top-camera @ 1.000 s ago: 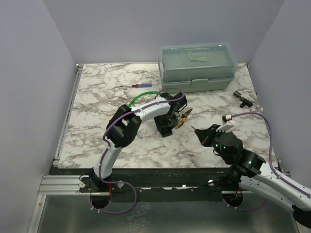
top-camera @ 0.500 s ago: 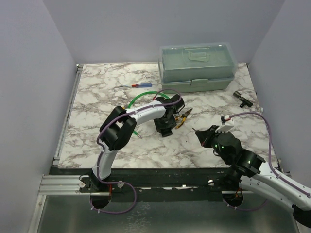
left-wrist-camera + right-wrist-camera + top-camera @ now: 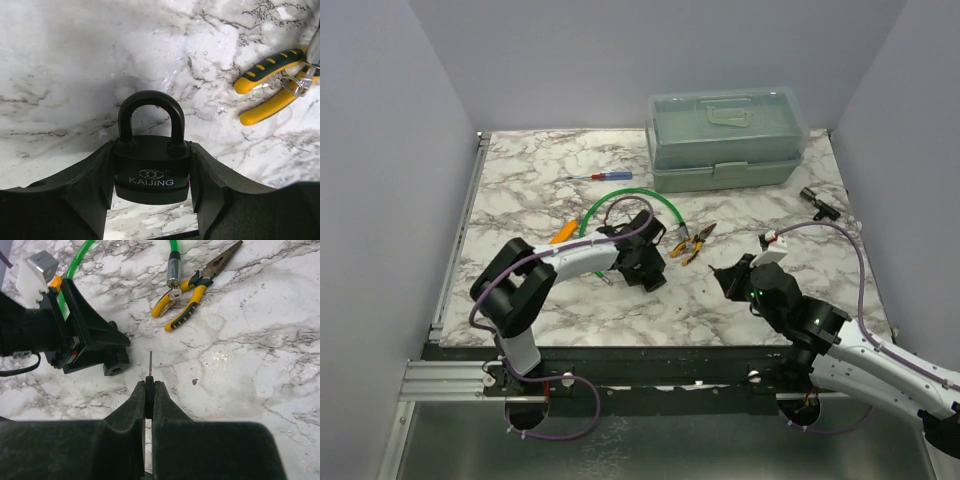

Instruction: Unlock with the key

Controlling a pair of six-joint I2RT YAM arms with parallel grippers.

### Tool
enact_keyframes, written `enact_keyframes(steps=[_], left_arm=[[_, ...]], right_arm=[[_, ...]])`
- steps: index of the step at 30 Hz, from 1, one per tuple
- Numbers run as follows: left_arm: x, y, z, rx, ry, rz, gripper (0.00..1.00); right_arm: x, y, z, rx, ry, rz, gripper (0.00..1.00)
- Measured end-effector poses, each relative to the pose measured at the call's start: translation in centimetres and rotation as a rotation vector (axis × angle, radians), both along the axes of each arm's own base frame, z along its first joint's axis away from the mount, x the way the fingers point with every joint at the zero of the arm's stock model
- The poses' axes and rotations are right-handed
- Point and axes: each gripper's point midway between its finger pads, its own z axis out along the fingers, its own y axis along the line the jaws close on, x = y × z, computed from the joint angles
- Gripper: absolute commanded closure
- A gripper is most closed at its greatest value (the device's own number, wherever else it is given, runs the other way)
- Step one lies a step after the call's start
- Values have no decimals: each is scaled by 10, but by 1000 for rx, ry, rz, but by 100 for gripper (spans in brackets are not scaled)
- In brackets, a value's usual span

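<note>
A black padlock marked KAIJING sits between the fingers of my left gripper, which is shut on its body with the closed shackle pointing away. From above, the left gripper lies low over the marble in the middle of the table. My right gripper is shut on the dark head of the key, whose thin silver blade sticks out ahead. The blade points past the padlock's lower end, a short gap to its right. In the top view the right gripper is right of the left one.
Yellow-handled pliers lie just beyond both grippers, beside a green cable with a silver end piece. A pale green toolbox stands at the back, a red-and-blue screwdriver to its left. A small black part lies far right.
The left arm has swung left and turned its gripper almost in place, still near the pliers, its fingers closing onto the padlock. The right gripper crept left with the key.
</note>
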Motion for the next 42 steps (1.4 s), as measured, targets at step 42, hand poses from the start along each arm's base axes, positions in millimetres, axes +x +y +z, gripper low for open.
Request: enact_keyframes(steps=[42], left_arm=[[9,31,122,-1005,-202,458,100]], right_arm=[[10,106,68,273,-202,361,100]])
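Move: The padlock already held in the left hand lies about 16 cm left, 2 cm ahead and 10 cm below the right hand. From the left hand, the key in the right hand's fingers is some 14 cm right, 1 cm back and 9 cm up. On the table, the pliers lie about 11 cm right of the left hand and 8 cm ahead, and the green hose's metal end about 9 cm right and 11 cm ahead. Left lifts padlock about 12 cm, tipping it rightward, while right carries key 11 cm left towards it, rising. ##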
